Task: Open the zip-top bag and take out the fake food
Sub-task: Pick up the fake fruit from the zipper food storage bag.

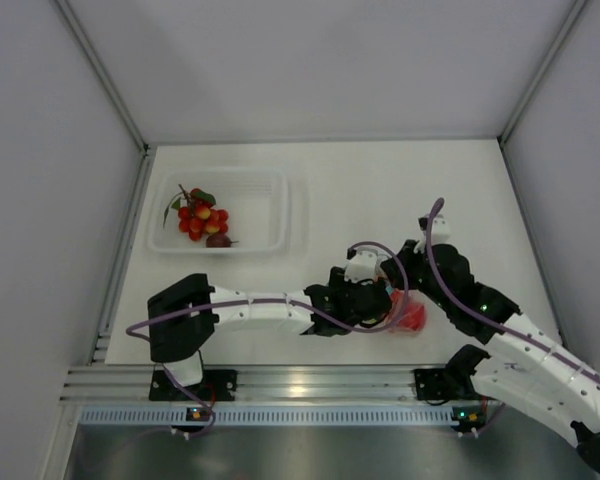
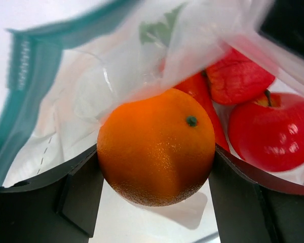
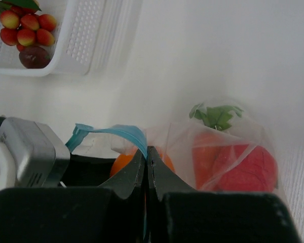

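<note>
The zip-top bag (image 1: 410, 318) lies on the table between the arms, and its teal zip strip (image 2: 25, 101) is lifted. My right gripper (image 3: 148, 149) is shut on that strip (image 3: 116, 132) and holds the mouth up. My left gripper (image 2: 156, 157) reaches into the mouth with its jaws wide open. The orange (image 2: 157, 147) fills the gap between its fingers (image 2: 81, 192). Behind the orange, inside the bag, are a red apple (image 2: 273, 131), another red fruit (image 2: 238, 78) and a green-topped carrot (image 2: 200, 96). The berry cluster (image 1: 202, 215) and a dark piece (image 1: 218, 240) lie in the tray.
A rigid white tray (image 1: 265, 215) stands at the back left of the table. White walls close the table in on the left, the right and behind. A metal rail (image 1: 280, 385) runs along the near edge by the arm bases.
</note>
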Tool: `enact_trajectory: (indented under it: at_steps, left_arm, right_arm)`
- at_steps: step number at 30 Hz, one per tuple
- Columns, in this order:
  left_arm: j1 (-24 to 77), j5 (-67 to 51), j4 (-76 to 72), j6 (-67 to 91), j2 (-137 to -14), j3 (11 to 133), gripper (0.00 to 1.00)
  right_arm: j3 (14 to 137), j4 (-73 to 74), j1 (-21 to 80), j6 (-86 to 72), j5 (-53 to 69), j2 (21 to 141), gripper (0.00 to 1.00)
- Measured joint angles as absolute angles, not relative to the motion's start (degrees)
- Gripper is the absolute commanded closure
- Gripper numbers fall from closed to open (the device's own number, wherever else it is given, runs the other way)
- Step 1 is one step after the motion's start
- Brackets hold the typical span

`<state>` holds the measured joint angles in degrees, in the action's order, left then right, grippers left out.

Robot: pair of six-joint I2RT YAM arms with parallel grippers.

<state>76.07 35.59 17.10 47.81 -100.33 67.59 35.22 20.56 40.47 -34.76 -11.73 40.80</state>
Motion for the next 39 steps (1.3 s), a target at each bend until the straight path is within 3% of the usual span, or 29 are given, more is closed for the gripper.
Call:
enact_trajectory:
  at_steps: [9,25,39]
  left_arm:
    - [71.33,36.75,15.42,50.59,-97.95,63.05,1.0]
    - [69.82,24.84,7.84,54.46,-87.81,57.6,1.0]
    - [66.37,20.49,5.19,51.88,-71.26,52.21,1.0]
  right_arm:
    - [34.3,21.52,41.95,-34.72,-11.7,38.13,1.0]
    - [27.29,17.8,47.51,-39.72,-16.91,42.98,1.0]
    - [27.29,15.79,47.9,-40.8,-23.24,47.59,1.0]
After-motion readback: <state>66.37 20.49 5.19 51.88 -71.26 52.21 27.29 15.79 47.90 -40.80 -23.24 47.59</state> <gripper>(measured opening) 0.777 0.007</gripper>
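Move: The left fingers already hold the orange in the bag's mouth. The white basket's middle is about 39 cm to their left, 20 cm ahead and some 6 cm lower, while the red fruits still in the bag lie about 9 cm right, 4 cm back and 5 cm below. From the right hand, pinching the zip edge, the orange is about 8 cm below, 3 cm left and 2 cm back; the red fruits are 6 cm right, 6 cm back and 13 cm below. Keeping its grip on the orange, the left hand first slips about 3 cm forward and as far left, then draws back while starting to climb and finally lifts faster, up and left out of the bag's mouth, some 12 cm higher in all, rolling about 30 degrees so its left side sinks. The right hand keeps the zip edge pinched and, after easing back a little, sinks about 7 cm towards the bag's contents, coming forward again at the end. ##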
